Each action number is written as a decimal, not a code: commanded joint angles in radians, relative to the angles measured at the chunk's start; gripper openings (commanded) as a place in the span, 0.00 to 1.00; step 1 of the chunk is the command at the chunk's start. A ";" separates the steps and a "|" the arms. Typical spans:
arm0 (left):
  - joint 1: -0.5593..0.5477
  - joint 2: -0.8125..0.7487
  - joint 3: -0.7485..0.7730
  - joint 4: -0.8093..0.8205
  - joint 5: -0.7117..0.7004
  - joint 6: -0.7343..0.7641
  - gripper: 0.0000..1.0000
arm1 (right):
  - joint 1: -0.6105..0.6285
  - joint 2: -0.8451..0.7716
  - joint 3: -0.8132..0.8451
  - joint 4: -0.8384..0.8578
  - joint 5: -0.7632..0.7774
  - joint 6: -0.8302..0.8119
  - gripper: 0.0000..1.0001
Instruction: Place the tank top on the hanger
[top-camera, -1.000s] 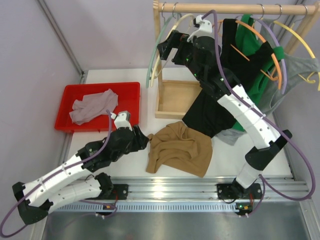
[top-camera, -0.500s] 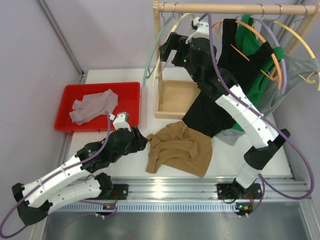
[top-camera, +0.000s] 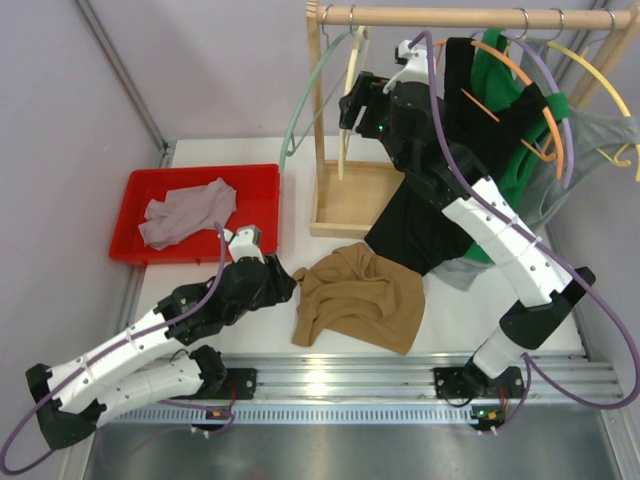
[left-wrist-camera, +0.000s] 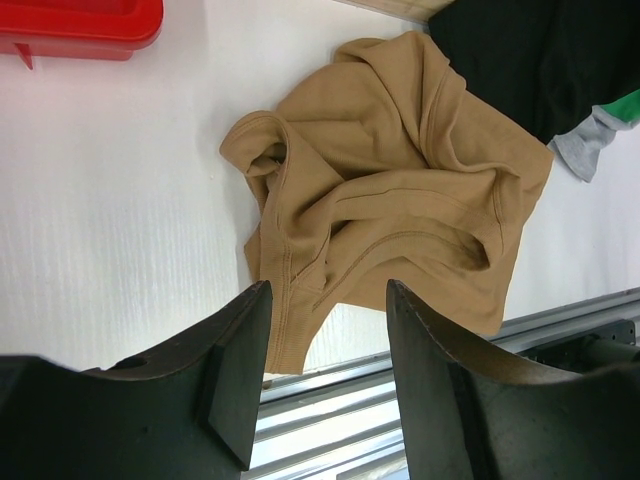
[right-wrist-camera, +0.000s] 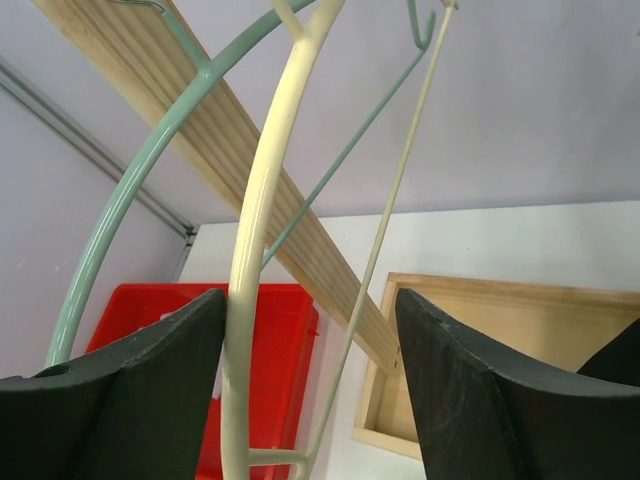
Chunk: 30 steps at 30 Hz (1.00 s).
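The tan tank top (top-camera: 355, 300) lies crumpled on the white table in front of the arms; the left wrist view shows the tank top (left-wrist-camera: 390, 190) just past the fingers. My left gripper (top-camera: 285, 283) is at its left edge, open (left-wrist-camera: 328, 290), with nothing between the fingers. The cream hanger (top-camera: 348, 110) hangs from the wooden rail (top-camera: 450, 16). High at the rack, my right gripper (top-camera: 352, 100) straddles it. In the right wrist view the hanger's arm (right-wrist-camera: 250, 230) rests against the left finger (right-wrist-camera: 150, 400), and the gripper (right-wrist-camera: 310, 300) is open.
A pale green hanger (top-camera: 300, 110) hangs left of the cream one. The rack's wooden box base (top-camera: 350, 200) is below. A black top (top-camera: 420, 230), green and grey garments and several coloured hangers (top-camera: 545, 110) crowd the right. A red tray (top-camera: 200, 215) holds a grey-lilac garment (top-camera: 185, 215).
My right gripper has shifted right at the rail and its jaws have narrowed around the cream hanger, which has swung edge-on. The green hanger swung left. The left arm has not moved.
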 joint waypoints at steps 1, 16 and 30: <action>-0.003 0.006 -0.003 0.036 -0.004 0.000 0.54 | 0.014 -0.046 0.007 -0.007 0.038 -0.042 0.68; -0.003 0.022 -0.007 0.052 0.003 0.005 0.54 | 0.023 -0.032 0.032 -0.076 0.078 -0.137 0.63; -0.003 0.026 -0.011 0.055 0.003 0.003 0.54 | 0.025 0.000 0.087 -0.125 -0.046 -0.292 0.40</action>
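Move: Already between the open right fingers, close by the left one, runs the near arm of the cream hanger, about 2 cm left of the hand point and level with it ahead and in height. The green hanger's near arm stands roughly 6 cm to the hand's left, at the same reach and height. From the idle left hand, the cream hanger's near arm is some 22 cm ahead, 13 cm to the right and 27 cm higher. Closing around the near arm of the cream hanger, the right fingers narrow from about three-quarters open to less than half, without a visible pinch yet. The right hand sinks and shifts right by about 1.5 cm each, easing back slightly at the end, while it rolls some 15 degrees, its left side dropping. ##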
